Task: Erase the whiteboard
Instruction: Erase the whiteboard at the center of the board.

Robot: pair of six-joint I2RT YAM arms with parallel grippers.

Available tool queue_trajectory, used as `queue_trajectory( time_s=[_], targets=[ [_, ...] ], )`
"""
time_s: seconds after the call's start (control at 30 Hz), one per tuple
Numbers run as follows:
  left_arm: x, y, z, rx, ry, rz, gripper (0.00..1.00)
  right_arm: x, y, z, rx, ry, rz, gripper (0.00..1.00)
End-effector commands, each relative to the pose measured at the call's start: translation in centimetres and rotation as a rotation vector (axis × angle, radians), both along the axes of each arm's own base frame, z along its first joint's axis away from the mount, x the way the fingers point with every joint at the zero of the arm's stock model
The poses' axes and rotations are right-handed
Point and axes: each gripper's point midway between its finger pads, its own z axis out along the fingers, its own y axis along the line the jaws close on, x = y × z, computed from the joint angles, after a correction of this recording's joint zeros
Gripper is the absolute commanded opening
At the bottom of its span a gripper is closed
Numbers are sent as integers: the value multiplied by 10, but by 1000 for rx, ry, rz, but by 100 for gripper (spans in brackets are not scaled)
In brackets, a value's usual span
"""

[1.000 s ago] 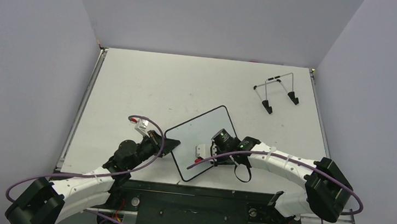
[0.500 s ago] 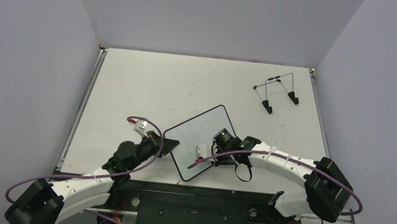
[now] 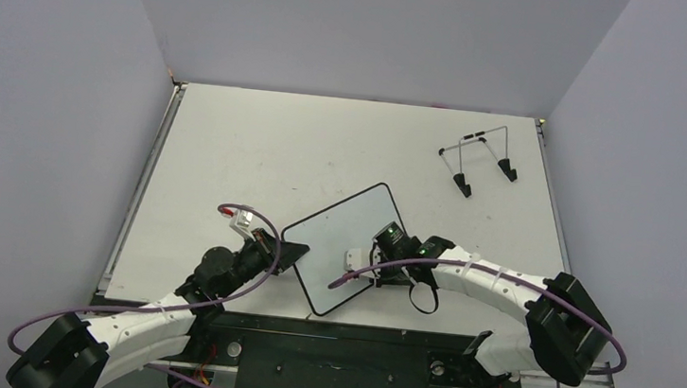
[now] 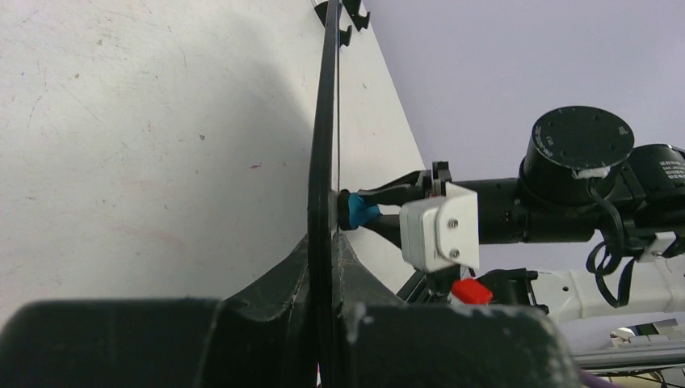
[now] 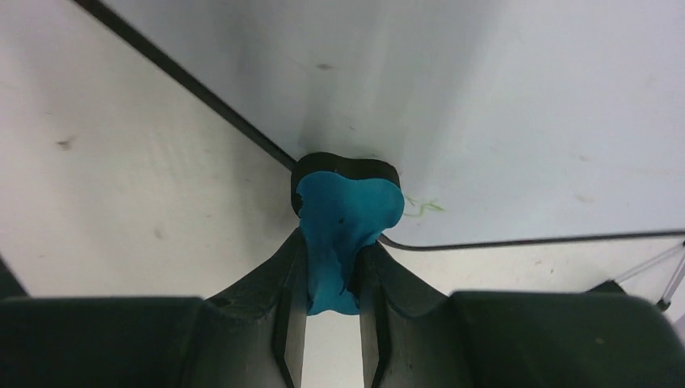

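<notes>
The whiteboard lies tilted on the table, white with a thin black rim. My left gripper is shut on its left corner; the left wrist view shows the whiteboard edge-on, running between the closed jaws of the left gripper. My right gripper is shut on a blue eraser whose black pad presses on the whiteboard near its rim. A faint green mark sits beside the pad. From the left wrist, the eraser touches the board face.
A thin wire stand with black feet stands at the back right of the table. Grey walls close in the table on three sides. The right arm's cable loops over the near edge by the board.
The right gripper with the eraser has slid a little to the right across the board. The left gripper still holds the corner, which has barely shifted.
</notes>
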Motion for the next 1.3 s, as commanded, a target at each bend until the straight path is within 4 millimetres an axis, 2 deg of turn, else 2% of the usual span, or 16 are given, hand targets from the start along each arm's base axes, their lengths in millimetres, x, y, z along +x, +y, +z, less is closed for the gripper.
queue_trajectory(
  time_s=[0.0,0.03,0.1,0.2,0.27,0.33,0.43,0.57,0.67,0.73,0.8,0.9,0.97,1.07,1.13,1.27],
  targets=[
    [-1,-2,50,-128,-134,-14,0,-15,25,9,61,40,90,0],
    [-2,-2,51,-131,-138,-15,0,-10,20,6,51,29,56,0],
    [-2,-2,51,-129,-141,-13,0,14,6,5,36,-19,-53,0],
    [-2,-2,51,-126,-143,-15,0,44,-29,1,0,-45,-235,0],
    [-2,-3,51,-124,-144,-18,0,51,-47,-7,-44,-44,-308,0],
    [-2,-3,52,-124,-146,-20,0,51,-54,-14,-66,-19,-333,0],
    [-2,-3,52,-126,-146,-20,0,42,-45,-15,-47,19,-291,0],
    [-2,-3,51,-125,-144,-18,0,20,2,3,56,17,-125,0],
    [-1,-4,52,-123,-142,-20,0,19,24,24,131,-16,-92,0],
    [-1,-5,52,-122,-141,-22,0,25,22,23,124,-38,-128,0],
    [0,-5,52,-122,-141,-25,0,40,10,19,90,-78,-203,0],
    [0,-6,53,-123,-140,-25,0,65,-19,14,35,-116,-362,0],
    [0,-6,53,-122,-140,-26,0,70,-34,6,-15,-116,-402,0],
    [1,-6,53,-119,-140,-24,0,66,-44,-2,-67,-93,-401,0],
    [1,-6,53,-117,-141,-23,0,57,-39,-2,-58,-54,-363,0],
    [1,-7,52,-113,-140,-25,0,16,1,-2,-2,41,-127,0]
  ],
)
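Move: The right hand holds the eraser against the board's lower right edge; a leftover green mark lies about 4 cm ahead, 2 cm right and 3 cm below. The board's right corner is roughly 4 cm ahead, 3 cm right; its near corner is some 8 cm back and 10 cm left, a little lower. From the left hand, gripping the board's left edge, the mark lies about 18 cm right, level fore and aft, 10 cm lower. Right hand scrubs the eraser forward-right about 6 cm, back, then out to the right corner; left keeps gripping. ##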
